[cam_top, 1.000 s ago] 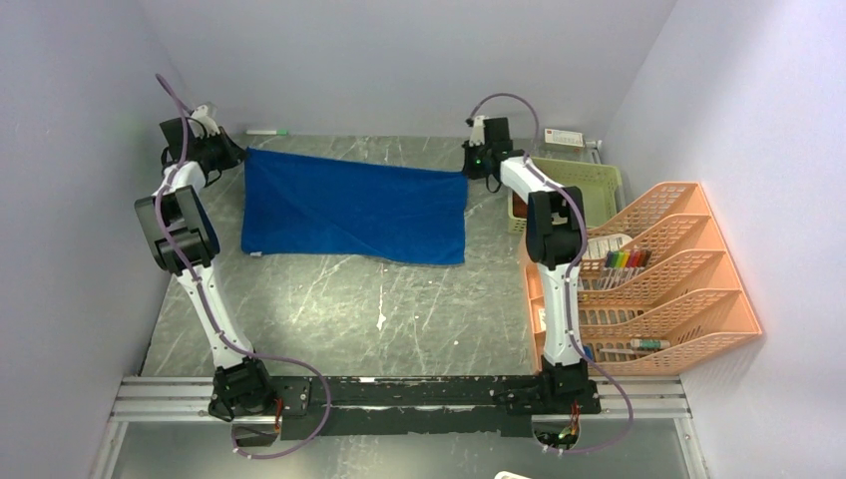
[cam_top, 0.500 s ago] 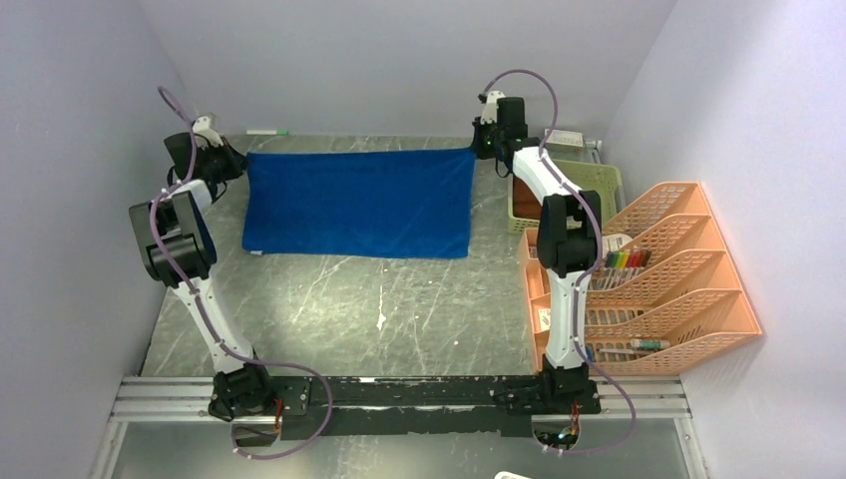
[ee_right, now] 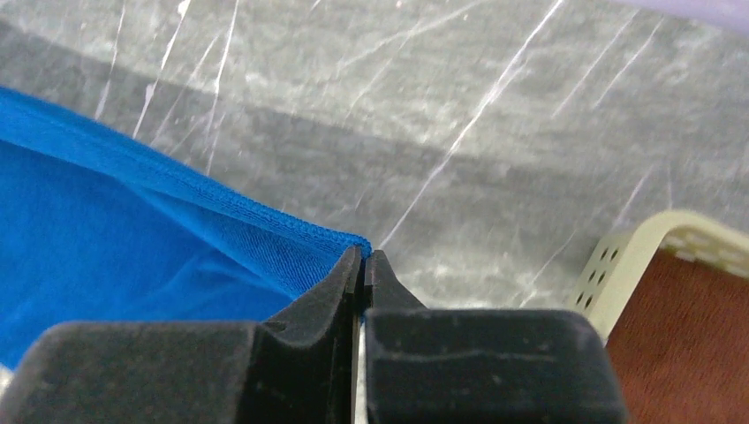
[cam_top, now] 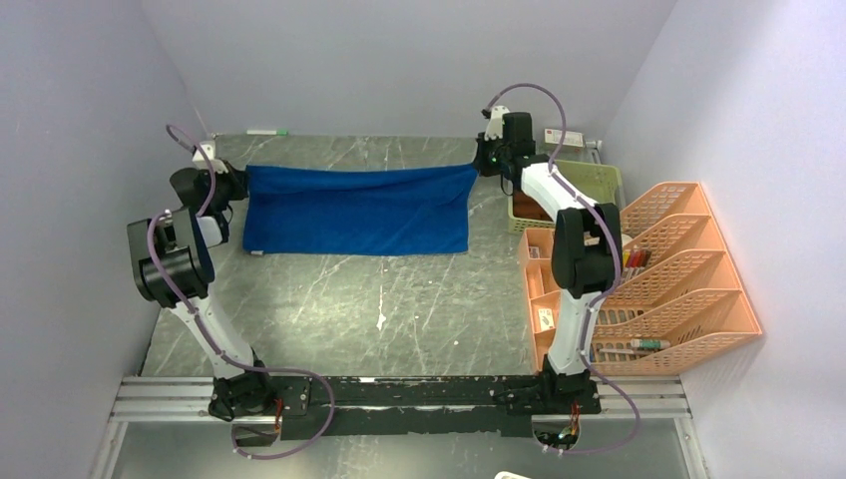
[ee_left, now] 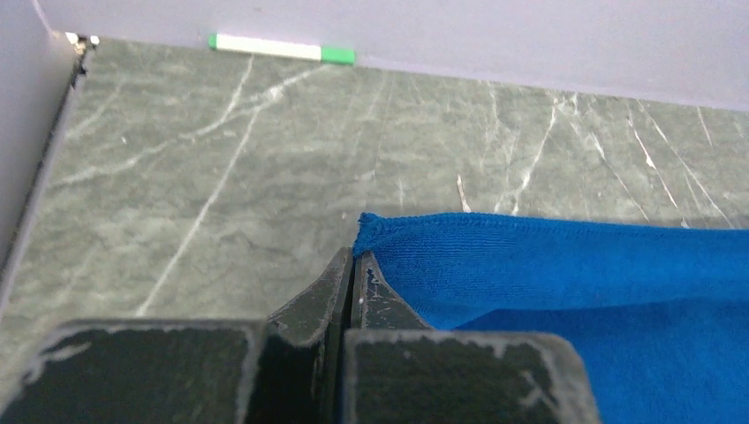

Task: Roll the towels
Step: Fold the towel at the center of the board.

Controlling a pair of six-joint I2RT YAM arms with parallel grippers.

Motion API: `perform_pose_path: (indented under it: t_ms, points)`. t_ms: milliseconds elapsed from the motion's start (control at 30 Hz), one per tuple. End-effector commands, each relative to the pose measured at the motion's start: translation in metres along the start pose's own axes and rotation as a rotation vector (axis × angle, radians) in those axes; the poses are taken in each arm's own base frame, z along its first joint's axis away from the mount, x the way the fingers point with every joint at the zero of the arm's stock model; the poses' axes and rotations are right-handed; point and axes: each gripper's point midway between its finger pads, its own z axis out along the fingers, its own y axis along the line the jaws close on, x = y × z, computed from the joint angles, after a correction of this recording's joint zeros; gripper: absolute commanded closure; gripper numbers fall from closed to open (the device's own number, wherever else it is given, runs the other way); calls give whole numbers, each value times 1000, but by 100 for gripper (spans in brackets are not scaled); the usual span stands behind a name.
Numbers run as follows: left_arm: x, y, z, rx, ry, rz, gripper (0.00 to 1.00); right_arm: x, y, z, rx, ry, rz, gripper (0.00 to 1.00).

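Note:
A royal blue towel [cam_top: 359,212] hangs stretched between my two grippers at the back of the table, its lower edge resting on the marble. My left gripper [cam_top: 239,182] is shut on the towel's upper left corner [ee_left: 371,228]; in the left wrist view the fingers [ee_left: 351,265] pinch the hemmed corner. At the opposite end, my right gripper [cam_top: 479,160] is shut on the upper right corner [ee_right: 349,240], with the fingertips [ee_right: 362,263] closed over the hem. A rust-brown towel [ee_right: 689,344] lies inside the green basket [cam_top: 584,180], also visible as a brown patch [cam_top: 529,208] in the top view.
An orange tiered file rack [cam_top: 648,279] with small items stands along the right side. A white-and-green marker [ee_left: 281,48] lies against the back wall. Walls close in on the left, back and right. A small white box [cam_top: 565,138] sits behind the basket.
Both grippers have pulled the towel's far edge up, so the flat towel now hangs folded over with less table covered.

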Motion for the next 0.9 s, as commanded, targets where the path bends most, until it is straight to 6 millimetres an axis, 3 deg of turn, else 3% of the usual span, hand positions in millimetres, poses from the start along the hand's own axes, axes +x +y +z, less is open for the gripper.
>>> perform_pose_path:
  t_ms: [0, 333, 467, 700, 867]
  points:
    - [-22, -9, -11, 34, -108, 40, 93, -17, 20, -27, -17, -67, -22, 100]
    - [-17, -22, -54, -39, -86, 21, 93, 32, 56, -61, -15, 1, -30, 100]
    - [-13, -18, -74, -119, -66, 25, 93, 56, 63, -70, -24, 30, -3, 100]
    - [9, -8, -110, -261, -14, 40, 93, 105, 54, -78, 35, 151, 29, 100]
    - [17, -1, -127, -343, -1, 33, 93, 128, 49, -83, 64, 204, 53, 100]
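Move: Both hands already hold the ends of the blue towel's raised far edge. Its near-left corner lies on the table about 20 cm back of the left hand, straight in line, and 10 cm below; a green marker is roughly 24 cm ahead. The near-right corner lies some 23 cm back, 4 cm left and 12 cm below the right hand; the brown towel roll is about 5 cm back and 19 cm right. Keeping their pinch, both hands draw back towards the near edge, left about 11 cm, right 14 and sinking 5. ##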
